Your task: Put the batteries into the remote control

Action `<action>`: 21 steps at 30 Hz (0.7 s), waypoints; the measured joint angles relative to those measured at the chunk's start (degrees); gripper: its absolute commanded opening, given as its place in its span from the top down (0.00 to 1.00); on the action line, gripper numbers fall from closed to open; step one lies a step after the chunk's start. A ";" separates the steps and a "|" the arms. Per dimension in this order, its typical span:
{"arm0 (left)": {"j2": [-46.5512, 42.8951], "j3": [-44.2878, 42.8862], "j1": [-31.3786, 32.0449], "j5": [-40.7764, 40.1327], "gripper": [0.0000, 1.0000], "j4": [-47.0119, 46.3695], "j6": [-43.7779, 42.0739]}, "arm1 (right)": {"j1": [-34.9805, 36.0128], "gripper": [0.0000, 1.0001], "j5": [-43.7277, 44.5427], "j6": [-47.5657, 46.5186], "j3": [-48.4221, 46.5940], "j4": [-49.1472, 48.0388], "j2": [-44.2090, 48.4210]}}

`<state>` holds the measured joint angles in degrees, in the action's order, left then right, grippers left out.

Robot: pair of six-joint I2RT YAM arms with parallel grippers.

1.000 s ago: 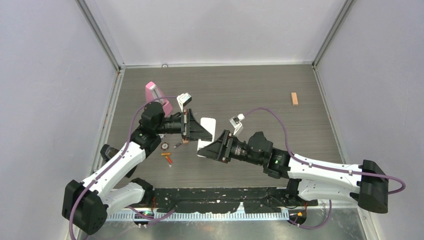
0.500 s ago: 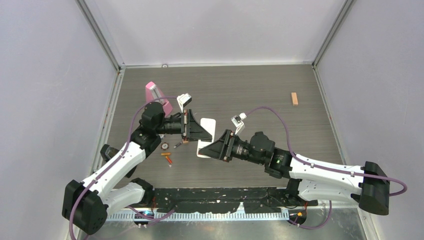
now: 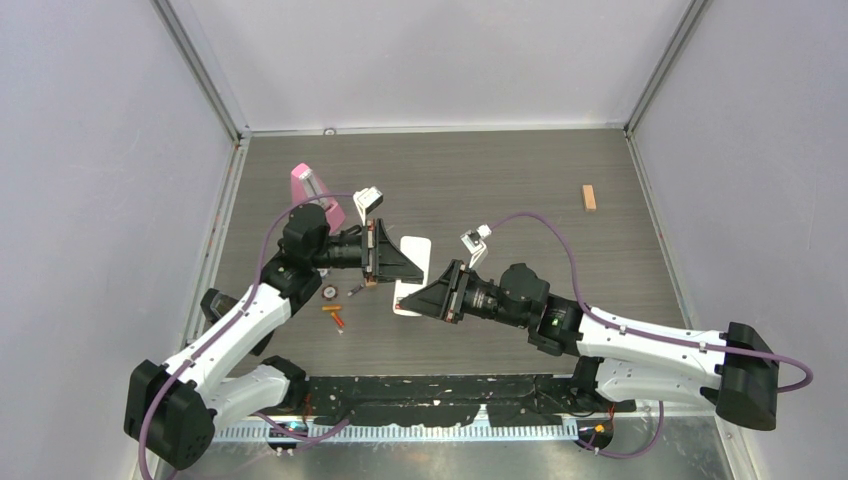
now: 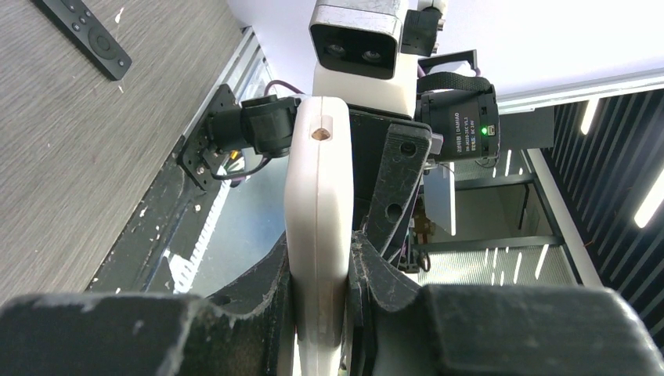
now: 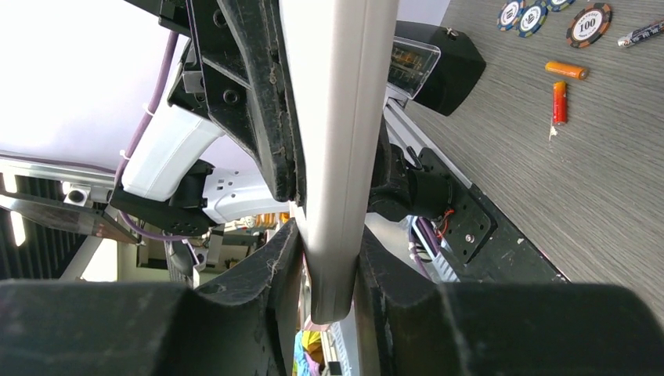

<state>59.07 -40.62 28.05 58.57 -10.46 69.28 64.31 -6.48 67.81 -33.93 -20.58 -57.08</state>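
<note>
A white remote control [image 3: 414, 246] is held flat above the table between both arms. My left gripper [image 3: 414, 270] is shut on it; in the left wrist view its pads press both faces of the remote control [image 4: 317, 211]. My right gripper [image 3: 408, 303] is shut on the remote control's near end [image 5: 333, 157], with both fingers against its sides. Two orange batteries [image 3: 334, 313] lie on the table left of the grippers; the right wrist view shows them [image 5: 565, 70] at an angle to each other, with a darker battery [image 5: 640, 33] beyond.
Poker chips [image 5: 587, 25] lie near the batteries. A pink object [image 3: 310, 188] stands behind the left arm. A tan wooden block [image 3: 589, 197] lies at the far right. A black remote [image 4: 86, 35] lies on the table in the left wrist view.
My right gripper has closed its jaws onto the near end of the white remote. The left arm has kept still, gripping the remote.
</note>
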 measured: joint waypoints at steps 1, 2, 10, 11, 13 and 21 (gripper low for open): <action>-0.02 0.00 0.00 0.00 1.00 -0.02 -0.13 | -0.02 0.73 -0.07 0.02 0.00 0.00 0.00; -0.04 0.00 0.00 0.00 1.00 -0.02 -0.28 | -0.02 0.73 -0.09 0.00 0.00 0.00 0.00; -0.07 0.00 0.02 -0.22 1.00 0.48 -0.96 | -0.04 0.29 -0.11 -0.55 -0.02 0.04 0.00; -0.07 -0.02 0.02 -0.37 1.00 1.11 -1.27 | -0.04 0.25 -0.09 -0.55 -0.02 0.13 0.11; -0.09 -0.09 0.02 -0.74 1.00 3.02 -2.93 | -0.04 0.18 0.15 -1.38 -0.02 0.35 0.55; -2.64 -1.57 -0.07 -4.61 1.00 12.96 -12.90 | -0.04 0.13 2.34 -5.22 -0.02 5.22 6.01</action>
<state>56.42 -42.19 27.99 53.95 2.50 56.38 64.27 -4.14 62.59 -33.95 -15.35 -51.07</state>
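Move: The battery already lies in the compartment at the near end of the white remote control, right between the right hand's fingers, with the remote's middle about 4 cm ahead and 1 cm right of them. From the left hand, which holds the remote by its middle, that battery is some 5 cm back. On the table, about 26 cm below the right hand, a loose red battery lies roughly 14 cm ahead and 20 cm left, an orange one about 17 ahead and 21 left. The battery in the remote's near end is let go: the right hand's fingers, one above and one below, spread from a narrow gap to nearly wide open, and the hand then backs off about 2 cm to the right, rising 1 cm. The left hand keeps its pinch on the remote while sinking about 2 cm and tilting it several degrees. ##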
